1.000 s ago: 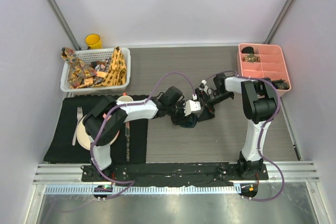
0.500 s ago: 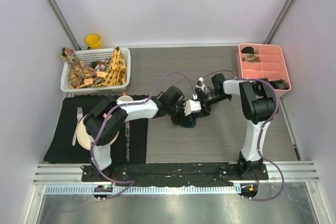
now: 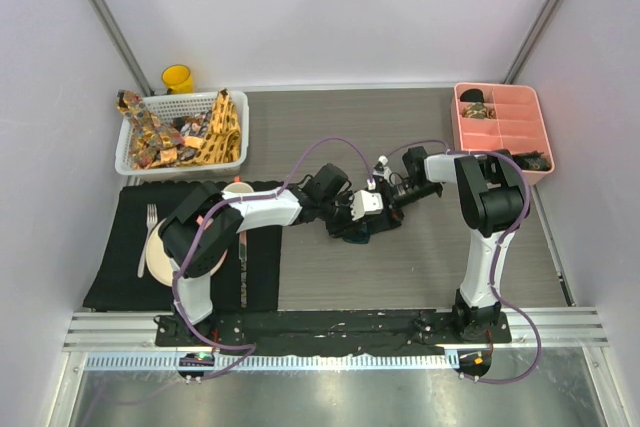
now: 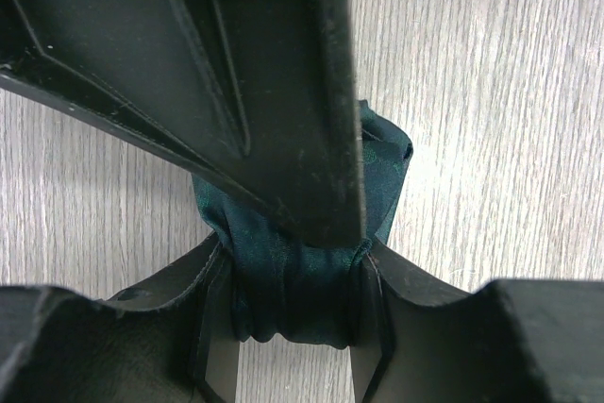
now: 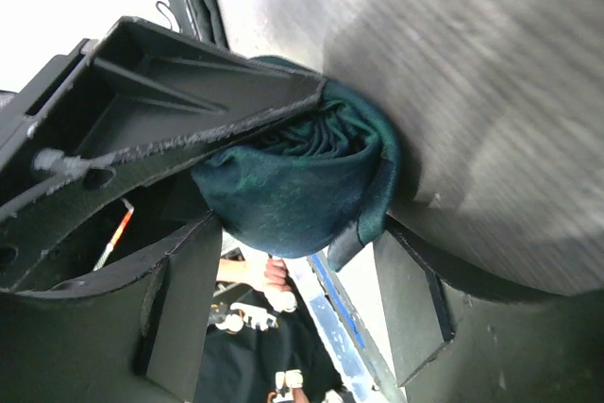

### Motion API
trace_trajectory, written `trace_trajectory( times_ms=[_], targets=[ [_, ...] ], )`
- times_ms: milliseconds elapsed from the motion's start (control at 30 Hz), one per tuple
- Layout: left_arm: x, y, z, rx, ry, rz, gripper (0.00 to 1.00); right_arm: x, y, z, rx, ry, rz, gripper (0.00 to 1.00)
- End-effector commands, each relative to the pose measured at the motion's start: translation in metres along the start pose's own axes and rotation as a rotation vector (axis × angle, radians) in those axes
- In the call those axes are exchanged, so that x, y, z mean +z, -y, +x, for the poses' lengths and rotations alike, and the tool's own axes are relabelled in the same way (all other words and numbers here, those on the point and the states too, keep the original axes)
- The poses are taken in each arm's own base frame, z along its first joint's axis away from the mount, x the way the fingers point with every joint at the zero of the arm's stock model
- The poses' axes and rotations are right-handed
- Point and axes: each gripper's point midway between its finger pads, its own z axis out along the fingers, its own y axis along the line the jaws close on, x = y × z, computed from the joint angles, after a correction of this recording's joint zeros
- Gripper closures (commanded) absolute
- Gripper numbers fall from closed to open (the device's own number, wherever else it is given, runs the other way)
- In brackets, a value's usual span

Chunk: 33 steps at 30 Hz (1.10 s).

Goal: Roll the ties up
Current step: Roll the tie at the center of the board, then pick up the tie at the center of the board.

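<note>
A dark teal tie [image 3: 358, 231], wound into a roll, is at the table's middle. My left gripper [image 3: 352, 221] is shut on it; in the left wrist view the roll [image 4: 283, 290] is pinched between both fingers of that gripper [image 4: 293, 280]. My right gripper [image 3: 386, 209] comes in from the right. In the right wrist view the roll [image 5: 293, 191] fills the gap at its fingertips [image 5: 300, 233] and touches both. Other patterned ties [image 3: 190, 137] lie heaped in a white basket [image 3: 130, 162] at the back left.
A pink divided tray [image 3: 500, 127] stands at the back right with small dark items in it. A black placemat [image 3: 120, 277] at the left carries a plate [image 3: 160, 257], fork [image 3: 148, 237], knife [image 3: 242, 262] and mug [image 3: 237, 190]. A yellow cup [image 3: 178, 78] stands behind the basket.
My right gripper has slid left up to the roll and its jaws have narrowed from wide open onto it. The left arm has held still with the roll.
</note>
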Motion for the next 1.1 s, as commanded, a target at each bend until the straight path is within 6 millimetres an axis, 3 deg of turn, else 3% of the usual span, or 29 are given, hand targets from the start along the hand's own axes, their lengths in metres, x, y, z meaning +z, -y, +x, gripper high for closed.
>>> trace_trajectory(
  times_ms=[0, 167, 367, 400, 467, 500, 567, 600, 667, 733, 833, 900, 1067],
  targets=[
    [0.005, 0.023, 0.069, -0.070, -0.220, 0.049, 0.95, -0.002, 0.000, -0.023, -0.010, 0.062, 0.029, 0.32],
    [0.006, 0.022, 0.068, -0.070, -0.219, 0.046, 0.94, 0.000, -0.002, -0.028, 0.008, 0.083, 0.023, 0.40],
    [0.005, 0.021, 0.069, -0.074, -0.219, 0.041, 0.87, 0.000, -0.004, -0.022, 0.008, 0.072, 0.012, 0.71],
    [0.005, 0.020, 0.069, -0.074, -0.221, 0.034, 0.82, 0.000, -0.004, -0.020, 0.011, 0.067, 0.013, 0.82],
    [0.003, 0.017, 0.065, -0.077, -0.204, 0.012, 0.73, -0.001, -0.003, -0.018, 0.000, 0.060, 0.022, 0.93],
    [0.000, 0.015, 0.062, -0.090, -0.190, -0.002, 0.63, -0.002, -0.003, -0.015, -0.012, 0.050, 0.029, 0.99],
    [-0.010, 0.009, 0.043, -0.095, -0.104, -0.030, 0.55, -0.003, 0.000, -0.012, -0.028, 0.039, 0.048, 0.99],
    [-0.015, 0.005, 0.037, -0.112, -0.072, -0.047, 0.44, -0.004, 0.000, -0.009, -0.045, 0.028, 0.055, 0.99],
    [-0.030, 0.001, 0.016, -0.092, 0.026, -0.061, 0.31, -0.006, -0.001, -0.007, -0.062, 0.020, 0.062, 0.99],
    [-0.038, 0.003, 0.009, -0.062, 0.066, -0.065, 0.19, -0.009, -0.005, -0.004, -0.093, 0.008, 0.062, 0.99],
    [-0.050, 0.007, 0.003, -0.010, 0.094, -0.065, 0.13, -0.011, -0.010, -0.002, -0.128, 0.003, 0.062, 0.99],
    [-0.053, 0.012, -0.002, 0.021, 0.133, -0.056, 0.00, -0.010, -0.015, -0.001, -0.141, -0.002, 0.057, 0.99],
    [-0.043, 0.013, -0.008, 0.067, 0.156, -0.047, 0.00, -0.005, -0.030, 0.002, -0.189, -0.019, 0.038, 0.99]
  ],
)
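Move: The tie's roll is still held in the left fingers, its middle about 2 cm to the right of the left hand. From the right hand it lies roughly 4 cm to the left and 1 cm back, a touch lower. The orange mug stands some 27 cm to the left and 6 cm ahead of the left hand; the knife lies about 25 cm left and 9 cm back of that hand. Right fingers shut on the roll's cloth; then the left open wide, letting go, and withdraw about 5 cm left. ##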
